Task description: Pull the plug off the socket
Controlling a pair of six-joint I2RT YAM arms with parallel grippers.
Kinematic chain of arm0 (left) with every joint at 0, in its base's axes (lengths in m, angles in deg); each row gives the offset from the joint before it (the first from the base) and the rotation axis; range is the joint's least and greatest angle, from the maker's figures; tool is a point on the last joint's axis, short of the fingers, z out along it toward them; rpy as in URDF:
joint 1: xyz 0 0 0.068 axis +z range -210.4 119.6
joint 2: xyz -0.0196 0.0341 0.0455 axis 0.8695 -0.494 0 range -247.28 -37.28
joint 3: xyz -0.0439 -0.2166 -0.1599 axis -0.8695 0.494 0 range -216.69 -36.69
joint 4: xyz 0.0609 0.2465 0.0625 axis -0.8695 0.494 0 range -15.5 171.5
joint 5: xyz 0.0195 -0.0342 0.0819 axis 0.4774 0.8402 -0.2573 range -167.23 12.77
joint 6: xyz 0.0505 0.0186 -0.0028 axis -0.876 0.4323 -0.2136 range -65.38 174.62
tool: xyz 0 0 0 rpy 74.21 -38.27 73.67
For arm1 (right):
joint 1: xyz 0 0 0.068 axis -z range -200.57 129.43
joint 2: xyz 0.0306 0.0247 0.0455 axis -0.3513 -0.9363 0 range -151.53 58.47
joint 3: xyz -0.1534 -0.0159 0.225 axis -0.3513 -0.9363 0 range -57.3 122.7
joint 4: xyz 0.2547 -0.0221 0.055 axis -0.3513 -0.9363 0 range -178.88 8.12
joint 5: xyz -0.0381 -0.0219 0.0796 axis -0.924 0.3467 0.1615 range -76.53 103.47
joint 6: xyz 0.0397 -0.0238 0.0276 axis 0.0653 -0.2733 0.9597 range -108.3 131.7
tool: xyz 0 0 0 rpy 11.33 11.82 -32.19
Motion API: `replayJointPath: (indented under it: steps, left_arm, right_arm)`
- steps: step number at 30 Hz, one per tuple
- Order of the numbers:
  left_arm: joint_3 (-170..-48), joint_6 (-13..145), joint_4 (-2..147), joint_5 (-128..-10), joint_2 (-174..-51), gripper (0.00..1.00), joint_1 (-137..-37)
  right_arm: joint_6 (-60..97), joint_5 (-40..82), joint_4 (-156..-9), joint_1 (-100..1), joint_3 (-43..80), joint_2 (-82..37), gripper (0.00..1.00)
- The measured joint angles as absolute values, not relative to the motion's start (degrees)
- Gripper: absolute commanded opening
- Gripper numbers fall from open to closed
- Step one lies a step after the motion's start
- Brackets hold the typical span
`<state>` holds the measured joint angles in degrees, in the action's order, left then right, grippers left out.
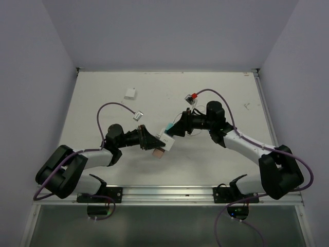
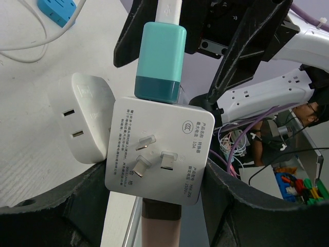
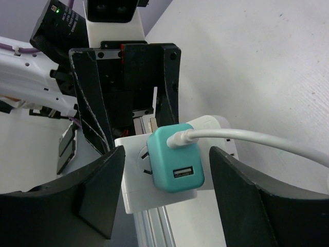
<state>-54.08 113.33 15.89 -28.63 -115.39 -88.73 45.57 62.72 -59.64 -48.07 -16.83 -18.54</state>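
Observation:
The socket [image 2: 190, 128], a white cube, is lifted off the table with my left gripper [image 2: 154, 177] shut on its sides. A teal plug [image 3: 175, 162] with a white cable [image 3: 257, 139] sits pushed into one face of the socket [image 3: 134, 190]. My right gripper [image 3: 168, 170] is open, its fingers either side of the teal plug with a gap on both sides. A pink-brown plug [image 2: 162, 226] hangs from the socket's lower face and a rounded white plug [image 2: 82, 121] sticks out of another. From above, both grippers meet at the socket [image 1: 166, 140] in mid-table.
A flat white block [image 1: 130, 93] lies at the back left. A red-and-white camera sits on my right arm, and a small grey one [image 1: 138, 116] sits on my left arm. A blue plug [image 2: 56, 10] rests on the table. A metal rail [image 1: 169, 193] runs along the near edge.

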Motion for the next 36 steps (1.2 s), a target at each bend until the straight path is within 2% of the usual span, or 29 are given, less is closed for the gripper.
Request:
replayJointPath:
  steps: [3, 4, 6, 7, 10, 19, 29, 36]
  left_arm:
    - [-54.08, 113.40, 15.67, -29.02, -115.39, 0.00, -88.80]
    - [-54.08, 113.44, 15.50, -29.13, -115.39, 0.00, -88.82]
    - [-54.04, 113.51, 15.26, -29.24, -115.28, 0.00, -88.93]
    - [-53.97, 113.51, 15.17, -29.31, -115.26, 0.00, -88.93]
    - [-53.62, 113.62, 14.56, -29.53, -115.04, 0.00, -88.91]
    - [-50.87, 114.54, 10.73, -32.11, -114.32, 0.00, -88.82]
    - [-48.57, 117.09, 2.98, -38.03, -115.41, 0.00, -88.97]
    - [-43.70, 117.25, 8.66, -34.31, -120.00, 0.00, -89.10]
  right_arm:
    - [46.86, 63.03, -57.39, -48.77, -16.70, -20.07, 0.52]
    - [47.45, 63.20, -56.45, -48.90, -16.70, -20.64, 0.41]
    - [48.67, 63.97, -54.51, -49.01, -16.70, -21.75, 0.29]
    - [49.37, 64.52, -53.59, -48.90, -16.70, -22.21, 0.17]
    - [50.73, 65.74, -51.62, -48.71, -16.70, -23.02, 0.00]
    - [53.72, 67.93, -49.09, -48.10, -15.30, -25.95, 0.00]
    - [69.29, 75.49, -32.02, -43.96, -14.99, -33.55, 0.00]
    - [70.51, 72.10, -30.27, -32.27, -3.98, -35.11, 0.00]
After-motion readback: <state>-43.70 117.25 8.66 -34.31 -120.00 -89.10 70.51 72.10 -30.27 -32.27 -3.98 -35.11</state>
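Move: The teal plug, stuck into the forward side of the white socket, sits between the right hand's open fingers, about 1 cm left of the hand point and level with it. From that hand the socket's middle is some 4 cm back and 2 cm left, and the brown plug on its near side roughly 9 cm back and 5 cm left, both about level. The left hand already grips the socket; from it the teal plug lies about 5 cm ahead and 3 cm right. The teal plug is pinched as the right fingers close while edging about 1 cm left, then pulled forward away from the socket, slowly for the first 2 cm, then fast, ending 11 cm forward, 7 cm up and 5 cm right, fingertips tipped up some 15 degrees. The left hand keeps its grip on the socket, gives a centimetre forward and up, then swings down about 5 cm below its start and slightly back. ##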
